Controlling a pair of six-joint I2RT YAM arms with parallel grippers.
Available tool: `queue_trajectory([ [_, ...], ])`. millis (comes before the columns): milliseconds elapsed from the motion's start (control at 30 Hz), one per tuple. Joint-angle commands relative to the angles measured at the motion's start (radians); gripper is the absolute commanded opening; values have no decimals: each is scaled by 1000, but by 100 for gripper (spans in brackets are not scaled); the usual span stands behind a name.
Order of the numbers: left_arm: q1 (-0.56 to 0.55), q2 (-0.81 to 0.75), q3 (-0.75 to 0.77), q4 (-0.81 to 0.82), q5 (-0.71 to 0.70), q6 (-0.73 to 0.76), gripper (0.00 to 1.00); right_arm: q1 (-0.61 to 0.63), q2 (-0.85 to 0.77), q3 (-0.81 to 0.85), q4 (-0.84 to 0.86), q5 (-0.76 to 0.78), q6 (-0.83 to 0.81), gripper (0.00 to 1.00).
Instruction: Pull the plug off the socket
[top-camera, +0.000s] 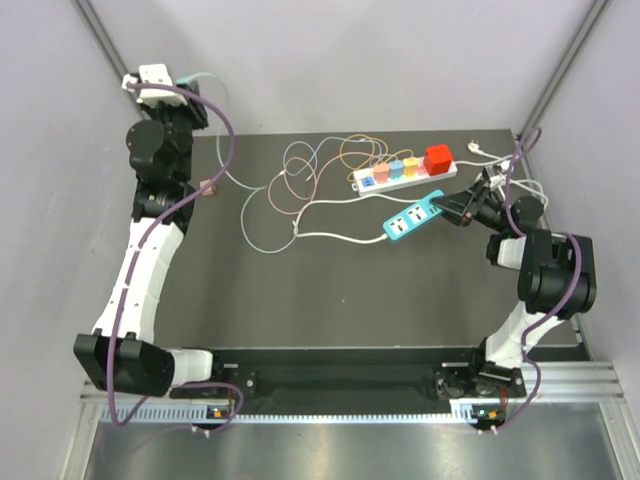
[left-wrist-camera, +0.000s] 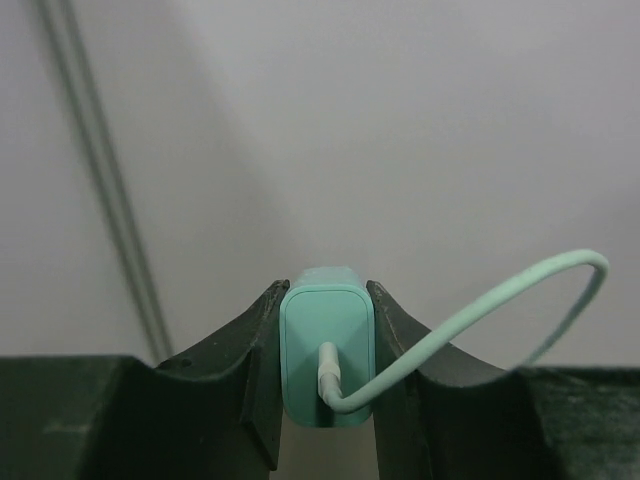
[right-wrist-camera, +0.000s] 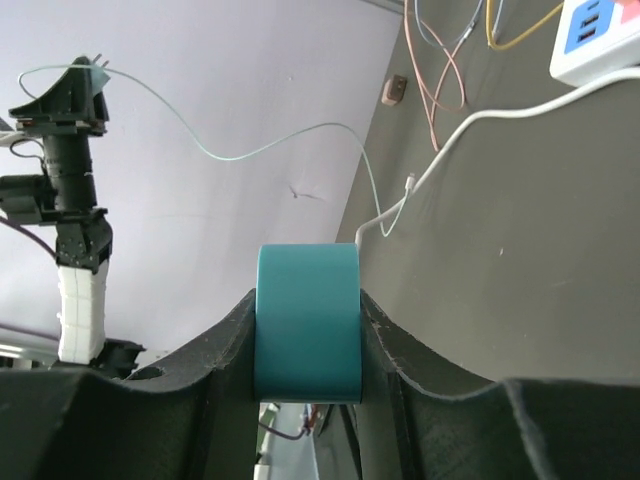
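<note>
The mint-green plug (left-wrist-camera: 327, 345) is clamped between my left gripper's (left-wrist-camera: 325, 290) fingers, and its mint cable (left-wrist-camera: 480, 310) loops off to the right. In the top view the left gripper (top-camera: 187, 84) holds that plug high at the far left, well away from the socket strip. The teal socket strip (top-camera: 412, 216) is held above the dark table (top-camera: 330, 300). My right gripper (top-camera: 452, 205) is shut on its right end. In the right wrist view the strip's teal end (right-wrist-camera: 308, 320) fills the gap between the right gripper's (right-wrist-camera: 307, 300) fingers.
A white power strip (top-camera: 405, 170) carrying several coloured plugs lies just behind the teal one, with thin coloured cables (top-camera: 320, 165) tangled to its left. A white cord (top-camera: 340, 238) runs from the teal strip across the table. Grey walls stand close behind and on both sides.
</note>
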Motion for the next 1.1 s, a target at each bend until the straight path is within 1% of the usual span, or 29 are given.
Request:
queue_trajectory([
  [0, 2, -84, -69, 7, 315, -205, 0, 19, -19, -23, 259, 26, -26, 0],
  [67, 0, -108, -92, 12, 416, -280, 0, 20, -17, -26, 205, 24, -66, 0],
  [100, 0, -117, -92, 12, 520, -302, 0, 20, -17, -26, 201, 24, -69, 0],
  [200, 0, -171, -77, 7, 646, -354, 0, 22, -11, -20, 202, 21, -69, 0],
  [233, 0, -191, -66, 4, 709, -363, 0, 22, -10, -21, 199, 21, -72, 0],
  [300, 0, -235, -42, -9, 778, -368, 0, 22, -5, -20, 199, 23, -72, 0],
  [333, 0, -243, -13, -19, 839, -378, 0, 20, -4, -20, 199, 23, -72, 0],
  [367, 0, -258, 1, -23, 864, -407, 0, 22, -2, -17, 199, 21, -72, 0],
  [433, -1, -269, 15, -29, 899, -412, 0, 20, -4, -17, 199, 21, -75, 0],
  [533, -3, -305, 20, -106, 811, -321, 0, 19, -8, -18, 198, 19, -80, 0],
  [567, -1, -314, 27, -173, 724, -246, 0, 17, -13, -18, 190, 19, -81, 0],
  [600, -1, -314, 35, -204, 688, -210, 0, 15, -16, -21, 182, 18, -90, 0],
  [667, -1, -320, 52, -255, 601, -114, 0, 9, -17, -20, 178, 18, -95, 0],
  [733, -1, -323, 41, -258, 544, -61, 0, 8, -13, -20, 178, 18, -95, 0],
  [767, -1, -325, 32, -249, 474, -14, 0, 6, -8, -18, 178, 16, -94, 0],
  [867, -1, -308, -28, -154, 357, 39, 0, 8, -2, -17, 178, 15, -95, 0],
  [900, -1, -296, -45, -129, 287, 46, 0, 6, -2, -17, 178, 15, -97, 0],
  [967, -1, -240, -46, -59, 219, 59, 0, 6, -2, -18, 176, 13, -98, 0],
  [1000, -1, -220, -43, -30, 126, 59, 0, 6, -2, -18, 176, 13, -101, 0],
  [1067, 0, -159, -36, 61, 56, 59, 0, 5, -2, -20, 170, 12, -104, 0],
])
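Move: The left hand, about 50 cm above the table, holds the teal plug. Its cable's tail lies by the bend of the white cord, some 18 cm right and 3 cm back; the pink-blue cord coil is about 20 right and 10 ahead, the loose pink plug 5 ahead and 5 left, all on the table. The right hand holds the socket strip, about 45 cm right, 9 back and 32 below the left hand. From the right hand that tail is about 34 cm left, 2 ahead, 20 below. Keeping its pinch on the teal plug, the left hand whips the trailing cable back towards the robot, away from the white cord: it draws back some 17 cm and swings right about 13, dipping slightly before rising, while the wrist turns clockwise about 50 degrees. Then it reverses, swinging forward and left about 9 cm each and sinking a little as the wrist turns most of the way back, ending behind and a little above where it began. ##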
